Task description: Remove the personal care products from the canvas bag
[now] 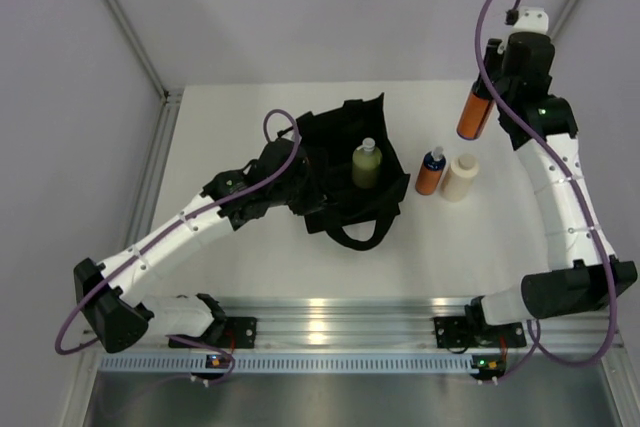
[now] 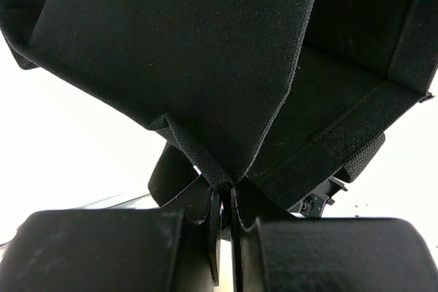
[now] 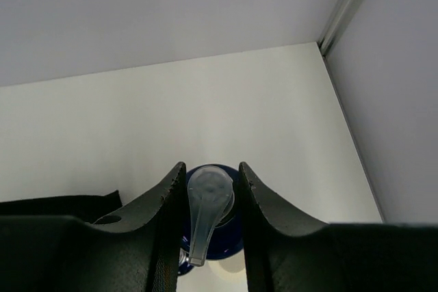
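Observation:
The black canvas bag [image 1: 335,172] lies open at the table's middle; it fills the left wrist view [image 2: 205,66]. A pale yellow-green bottle [image 1: 366,165] with a white cap stands inside it. My left gripper [image 1: 296,169] is shut on the bag's left edge [image 2: 222,181]. My right gripper [image 1: 492,87] is shut on the dark blue cap [image 3: 212,220] of an orange bottle [image 1: 474,112] and holds it in the air at the right. A second orange bottle [image 1: 431,171] and a cream-white cylinder [image 1: 460,177] stand on the table right of the bag.
The white table [image 1: 250,267] is walled at the back and sides. An aluminium rail [image 1: 330,327] runs along the near edge. The bag's loop handle [image 1: 358,232] lies toward the near side.

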`<action>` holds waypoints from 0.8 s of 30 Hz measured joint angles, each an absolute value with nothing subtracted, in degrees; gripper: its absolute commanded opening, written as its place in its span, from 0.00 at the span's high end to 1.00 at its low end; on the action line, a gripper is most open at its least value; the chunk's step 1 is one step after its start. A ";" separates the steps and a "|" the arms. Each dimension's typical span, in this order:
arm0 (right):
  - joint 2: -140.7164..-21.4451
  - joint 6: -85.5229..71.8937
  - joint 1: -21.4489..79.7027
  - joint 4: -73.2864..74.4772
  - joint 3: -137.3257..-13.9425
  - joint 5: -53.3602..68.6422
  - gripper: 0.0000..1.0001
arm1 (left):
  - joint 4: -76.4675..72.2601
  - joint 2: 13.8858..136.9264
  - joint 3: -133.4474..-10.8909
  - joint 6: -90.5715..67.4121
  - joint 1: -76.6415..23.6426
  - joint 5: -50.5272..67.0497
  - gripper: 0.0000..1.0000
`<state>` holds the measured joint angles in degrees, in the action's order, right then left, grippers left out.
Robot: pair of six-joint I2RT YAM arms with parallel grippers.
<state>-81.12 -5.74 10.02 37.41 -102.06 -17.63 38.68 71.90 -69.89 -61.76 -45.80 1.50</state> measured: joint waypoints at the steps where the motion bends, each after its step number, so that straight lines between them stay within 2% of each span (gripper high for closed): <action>1: -81.14 -5.74 8.99 35.62 -99.59 -17.30 1.00 | 38.68 71.90 -69.89 -61.73 -45.80 1.50 1.00; 9: -82.30 -5.72 5.93 20.78 -78.54 -16.23 1.00 | 38.68 72.40 -70.17 -61.32 -45.80 2.22 1.00; 24: -87.13 -7.40 4.71 5.41 -64.16 -14.24 1.00 | 38.76 73.45 -71.24 -60.64 -45.80 3.16 1.00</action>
<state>-87.13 -7.40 4.71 5.41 -64.16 -14.24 38.76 73.45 -71.24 -60.64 -45.80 3.16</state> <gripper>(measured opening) 0.319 0.069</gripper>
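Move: The right hand holds the orange bottle high up; the free spot for it, just beyond the cream jar, lies about 4 cm ahead, 2 cm right and 38 cm below. The jar is roughly 4 cm back, 3 cm right and 32 cm below the hand; the standing orange bottle is 4 cm back, 5 cm left and 31 cm below. From the left hand at the bag's rim, the spot is some 21 cm ahead, 38 cm right and 22 cm below. Keeping its grip, the right hand lowers the orange bottle about 23 cm towards the spot beyond the cream jar. ##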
